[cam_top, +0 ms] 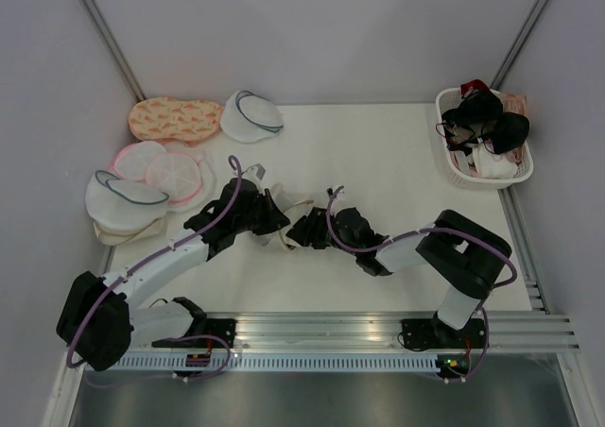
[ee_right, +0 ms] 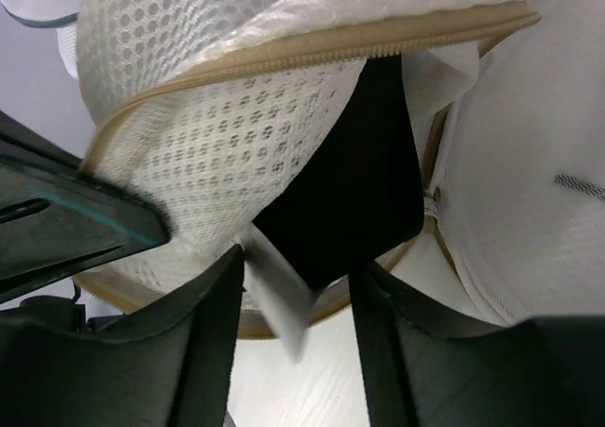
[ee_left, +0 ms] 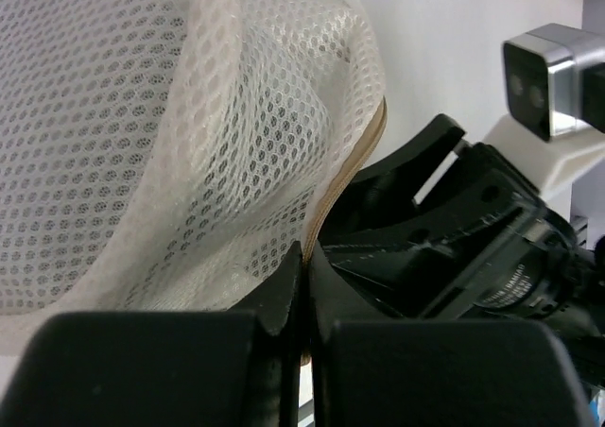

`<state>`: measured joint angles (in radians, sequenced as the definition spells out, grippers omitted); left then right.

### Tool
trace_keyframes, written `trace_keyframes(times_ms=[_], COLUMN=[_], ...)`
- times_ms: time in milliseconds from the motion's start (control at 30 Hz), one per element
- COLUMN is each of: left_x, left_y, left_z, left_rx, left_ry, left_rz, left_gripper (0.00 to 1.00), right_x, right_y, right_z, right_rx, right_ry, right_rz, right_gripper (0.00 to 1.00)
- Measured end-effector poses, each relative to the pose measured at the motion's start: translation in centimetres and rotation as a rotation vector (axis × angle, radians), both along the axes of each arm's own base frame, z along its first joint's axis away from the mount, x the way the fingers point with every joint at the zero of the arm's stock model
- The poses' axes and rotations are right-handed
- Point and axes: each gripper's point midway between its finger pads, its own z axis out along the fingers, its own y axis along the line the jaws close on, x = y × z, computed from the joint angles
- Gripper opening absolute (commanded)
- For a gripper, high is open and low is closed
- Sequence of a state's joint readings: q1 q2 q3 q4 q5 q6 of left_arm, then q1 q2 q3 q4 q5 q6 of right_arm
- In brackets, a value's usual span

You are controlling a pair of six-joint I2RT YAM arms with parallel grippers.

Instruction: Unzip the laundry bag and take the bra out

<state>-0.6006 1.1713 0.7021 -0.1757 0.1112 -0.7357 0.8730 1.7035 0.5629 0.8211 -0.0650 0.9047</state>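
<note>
The laundry bag [ee_left: 142,144], white mesh with a tan zipper rim, hangs between my two grippers at the table's middle [cam_top: 280,208]. My left gripper [ee_left: 307,257] is shut on the bag's tan rim; in the top view the left gripper [cam_top: 272,221] sits at the bag's left side. In the right wrist view the bag [ee_right: 217,134] is unzipped, and the black bra [ee_right: 350,191] with its white tag [ee_right: 279,290] pokes out of the opening. My right gripper [ee_right: 298,299] is open, its fingers on either side of the bra's corner and tag. In the top view the right gripper [cam_top: 306,230] is against the bag's right side.
A white basket [cam_top: 518,167] holding black and pink garments stands at the back right. At the left lie pink-rimmed pouches [cam_top: 175,174], grey-rimmed white pouches [cam_top: 123,200] [cam_top: 250,115] and an orange patterned pouch [cam_top: 175,118]. Walls close the table on three sides.
</note>
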Motion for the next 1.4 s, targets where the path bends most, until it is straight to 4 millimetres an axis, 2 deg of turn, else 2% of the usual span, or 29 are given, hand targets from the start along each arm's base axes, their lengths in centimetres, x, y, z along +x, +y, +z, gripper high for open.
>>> trace_keyframes(times_ms=[100,133,200,267,367,500,567,700,800,967,1100,1167,1400], left_x=[-0.2,-0.2,-0.2,-0.2,-0.1,0.0,0.1,0.3,0.5,0.7,0.5,0.4,0.1], left_y=[-0.1,-0.1,-0.1,-0.1,0.0,0.2,0.5,0.8,1.0,0.8,0.3,0.0,-0.7], left_z=[0.3,0.5,0.9,1.2,1.4,1.3,1.1,0.9,0.7,-0.7,-1.2,-1.1,-0.7], left_rx=[-0.017,-0.023,-0.033,-0.04,-0.042,-0.041,-0.036,-0.031,-0.033,-0.024,-0.037,-0.052,-0.086], left_ry=[-0.006,-0.01,-0.02,-0.026,-0.03,-0.029,-0.027,-0.025,-0.015,0.03,0.061,0.065,0.069], left_rz=[0.0,0.0,0.001,0.001,0.006,0.013,0.022,0.037,0.052,0.055,0.043,0.034,0.001], left_gripper=[0.02,0.02,0.02,0.02,0.02,0.02,0.02,0.02,0.02,0.02,0.02,0.02,0.02], right_x=[0.1,0.1,0.2,0.3,-0.1,-0.6,-0.8,-1.5,-2.1,-4.9,-6.8,-7.1,-4.8], right_y=[0.4,0.4,0.4,0.1,-1.6,-4.6,-6.4,-9.5,-10.7,-11.6,-12.1,-12.6,-16.9], right_z=[-0.8,-0.8,-0.7,-0.2,1.5,5.8,8.8,12.7,15.5,19.8,22.2,23.0,24.4], right_rx=[0.005,0.005,0.005,0.003,-0.027,-0.066,-0.078,-0.166,-0.215,-0.203,-0.136,-0.115,-0.112], right_ry=[0.009,0.009,0.0,-0.014,-0.061,-0.152,-0.211,-0.26,-0.276,-0.309,-0.34,-0.356,-0.421], right_rz=[0.007,0.007,0.005,-0.002,-0.028,-0.081,-0.121,-0.156,-0.154,-0.047,0.006,-0.009,-0.275], right_gripper=[0.31,0.16,0.01,0.0,0.0,0.0,0.0,0.0,0.0,0.0,0.0,0.0,0.0])
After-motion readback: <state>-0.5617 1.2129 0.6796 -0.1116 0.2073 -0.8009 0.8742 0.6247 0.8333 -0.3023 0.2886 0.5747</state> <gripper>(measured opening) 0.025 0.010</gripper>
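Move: The black bra, inside the open laundry bag, lies just beyond the right hand's parted fingers, about 2 cm ahead, 3 cm to its left and 1 cm above. The zip edge arches over it, its middle roughly 3 cm ahead, 1 cm left and 4 cm up from the right hand. From the left hand, which already pinches that edge, the bra is some 1 cm ahead, 1 cm to the right and 5 cm below. The right fingers close on the bra inside the bag, dipping a centimetre as they shut, then draw it out fast, up about 24 cm and some 17 cm to the right, drifting back on the way and a little forward again at the end. That wrist tips its fingers up about 25 degrees and finally swings clockwise. The left hand stays nearly in place and keeps its pinch on the zip edge. ##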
